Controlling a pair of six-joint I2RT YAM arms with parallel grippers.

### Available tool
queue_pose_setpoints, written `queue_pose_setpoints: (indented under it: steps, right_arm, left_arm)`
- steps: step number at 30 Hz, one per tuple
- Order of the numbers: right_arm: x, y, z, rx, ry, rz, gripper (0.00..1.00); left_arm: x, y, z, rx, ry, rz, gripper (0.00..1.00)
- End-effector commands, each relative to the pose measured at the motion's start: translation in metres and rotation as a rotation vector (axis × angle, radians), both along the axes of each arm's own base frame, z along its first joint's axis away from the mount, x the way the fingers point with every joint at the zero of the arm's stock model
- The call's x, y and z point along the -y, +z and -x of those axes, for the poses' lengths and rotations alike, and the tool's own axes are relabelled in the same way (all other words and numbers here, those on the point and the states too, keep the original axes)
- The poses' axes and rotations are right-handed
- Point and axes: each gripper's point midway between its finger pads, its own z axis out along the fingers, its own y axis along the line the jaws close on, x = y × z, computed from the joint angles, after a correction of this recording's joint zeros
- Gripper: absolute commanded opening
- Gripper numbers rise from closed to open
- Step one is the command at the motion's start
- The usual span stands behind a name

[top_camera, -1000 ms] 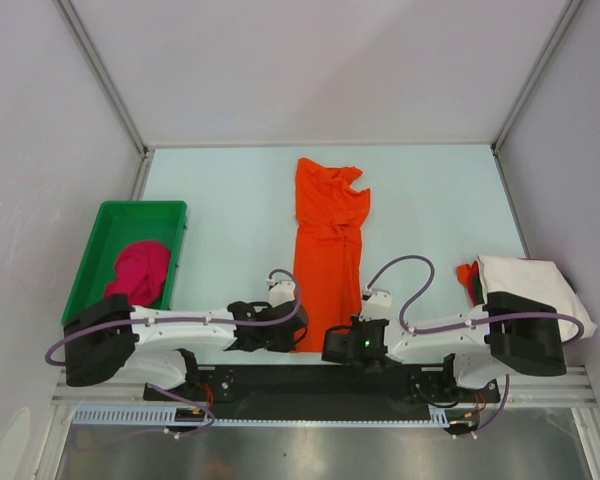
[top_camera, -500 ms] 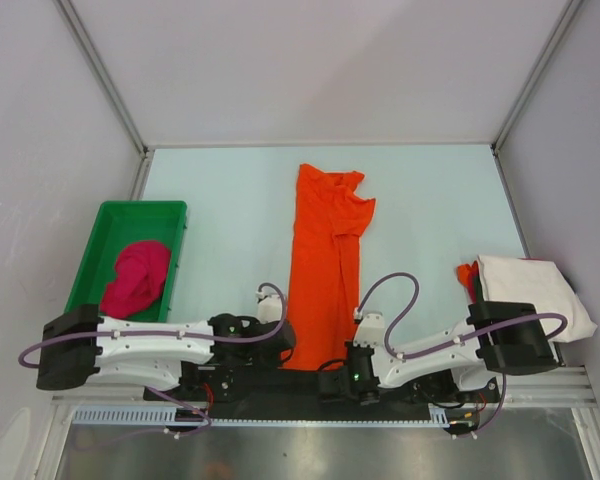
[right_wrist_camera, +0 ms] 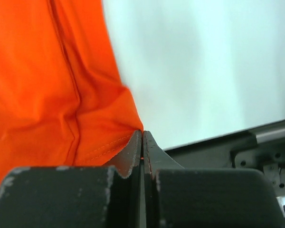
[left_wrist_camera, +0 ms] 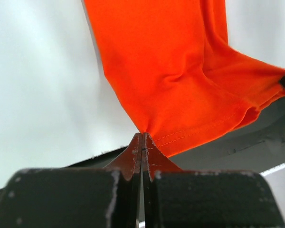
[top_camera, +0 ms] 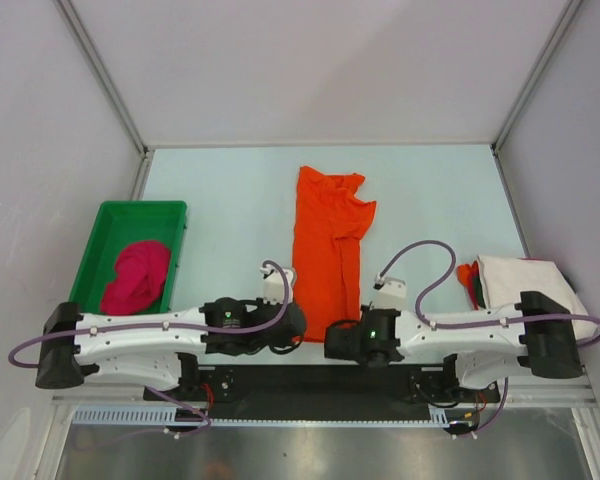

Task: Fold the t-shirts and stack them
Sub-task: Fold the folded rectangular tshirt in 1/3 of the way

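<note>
The bright orange t-shirt (top_camera: 326,240) lies as a long narrow strip down the middle of the table, its hem at the near end. My left gripper (top_camera: 293,326) is shut on the hem's left corner, as the left wrist view (left_wrist_camera: 142,135) shows with orange cloth (left_wrist_camera: 180,71) spreading from the closed tips. My right gripper (top_camera: 337,340) is shut on the hem's right corner, which also shows in the right wrist view (right_wrist_camera: 142,133) with the cloth (right_wrist_camera: 47,80) to its left. The magenta-pink t-shirt (top_camera: 137,275) lies bunched in the green tray (top_camera: 130,212). The off-white t-shirt (top_camera: 532,285) lies folded at the right.
A bit of orange-red cloth (top_camera: 468,275) sticks out from under the off-white shirt's left side. The black base rail (top_camera: 310,385) runs along the table's near edge under both grippers. White enclosure walls stand at the left, right and back.
Both grippers have risen with the orange hem. The shirt's near end now sits higher, and the strip looks shorter.
</note>
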Motion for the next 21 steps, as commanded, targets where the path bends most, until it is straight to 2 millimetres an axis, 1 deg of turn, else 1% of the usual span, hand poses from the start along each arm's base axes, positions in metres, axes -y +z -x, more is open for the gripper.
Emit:
queue_pose_setpoints:
  steps: [1,2,3,5,6,8,9,10,11,12,13,14,15,16,17,18,19,20,21]
  right_arm:
    - [0.012,0.029,-0.042,0.121,-0.012,0.033,0.0]
    - [0.013,0.031,-0.047,0.126,-0.015,0.031,0.0]
    - [0.019,0.032,-0.055,0.125,-0.024,0.047,0.0]
    - [0.017,0.035,-0.067,0.136,-0.033,0.028,0.0]
    - [0.018,0.036,-0.071,0.139,-0.03,0.033,0.0]
    - [0.018,0.042,-0.088,0.15,-0.033,0.036,0.0]
    - [0.017,0.044,-0.094,0.155,-0.03,0.035,0.0]
    - [0.018,0.046,-0.106,0.16,-0.03,0.048,0.0]
    - [0.017,0.048,-0.112,0.164,-0.027,0.05,0.0]
    - [0.015,0.051,-0.12,0.167,-0.027,0.044,0.0]
    - [0.015,0.054,-0.133,0.175,-0.022,0.048,0.0]
    - [0.015,0.051,-0.139,0.167,-0.021,0.063,0.0]
    - [0.009,0.054,-0.149,0.176,-0.022,0.037,0.0]
    - [0.008,0.054,-0.154,0.175,-0.019,0.041,0.0]
    - [0.014,0.05,-0.165,0.163,-0.018,0.068,0.0]
    - [0.007,0.052,-0.174,0.171,-0.016,0.043,0.0]
    - [0.007,0.05,-0.18,0.17,-0.016,0.043,0.0]
    - [0.012,0.046,-0.19,0.156,-0.019,0.069,0.0]
    - [0.009,0.045,-0.199,0.158,-0.021,0.053,0.0]
  left_arm:
    - [0.0,0.021,-0.024,0.098,0.018,-0.031,0.0]
    - [0.001,0.024,-0.028,0.103,0.025,-0.022,0.0]
    - [-0.002,0.025,-0.035,0.11,0.038,-0.032,0.0]
    - [-0.004,0.028,-0.045,0.121,0.056,-0.033,0.0]
    - [-0.008,0.031,-0.055,0.127,0.088,-0.033,0.0]
    - [-0.01,0.035,-0.067,0.143,0.095,-0.038,0.0]
    - [-0.015,0.037,-0.078,0.15,0.111,-0.047,0.0]
    - [-0.014,0.04,-0.084,0.159,0.117,-0.037,0.0]
    - [-0.015,0.041,-0.09,0.165,0.123,-0.038,0.0]
    - [-0.019,0.042,-0.101,0.17,0.134,-0.058,0.0]
    - [-0.017,0.044,-0.108,0.179,0.135,-0.051,0.0]
    - [-0.017,0.046,-0.114,0.186,0.137,-0.054,0.0]
    - [-0.018,0.045,-0.125,0.192,0.142,-0.075,0.0]
    - [-0.015,0.047,-0.132,0.198,0.14,-0.066,0.0]
    - [-0.011,0.051,-0.138,0.204,0.137,-0.062,0.0]
    - [-0.014,0.046,-0.149,0.197,0.142,-0.09,0.0]
    - [-0.01,0.045,-0.155,0.193,0.141,-0.085,0.0]
    - [-0.005,0.051,-0.162,0.196,0.138,-0.072,0.0]
    - [-0.008,0.052,-0.173,0.194,0.152,-0.071,0.0]
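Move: My left and right fingers already pinch the two near hem corners of the folded orange t-shirt, clear of the table. The hem is going to the middle of the strip: about 20 cm ahead of both hands, some 7 cm right of my left hand and 7 cm left of my right, roughly 10 and 7 cm below. Its bunched far end lies about 14 cm beyond that spot and 2 cm farther right; the green bin is some 38 cm left of my left hand, 18 cm ahead. Keeping both corners pinched, I sweep the hem forward over the t-shirt strip with both hands together, the left about 14 cm and the right about 16 cm, rising gently by 3 or 4 cm as they go. The fingertips tip slightly up and forward, and my left hand turns some 10 degrees counter-clockwise. ##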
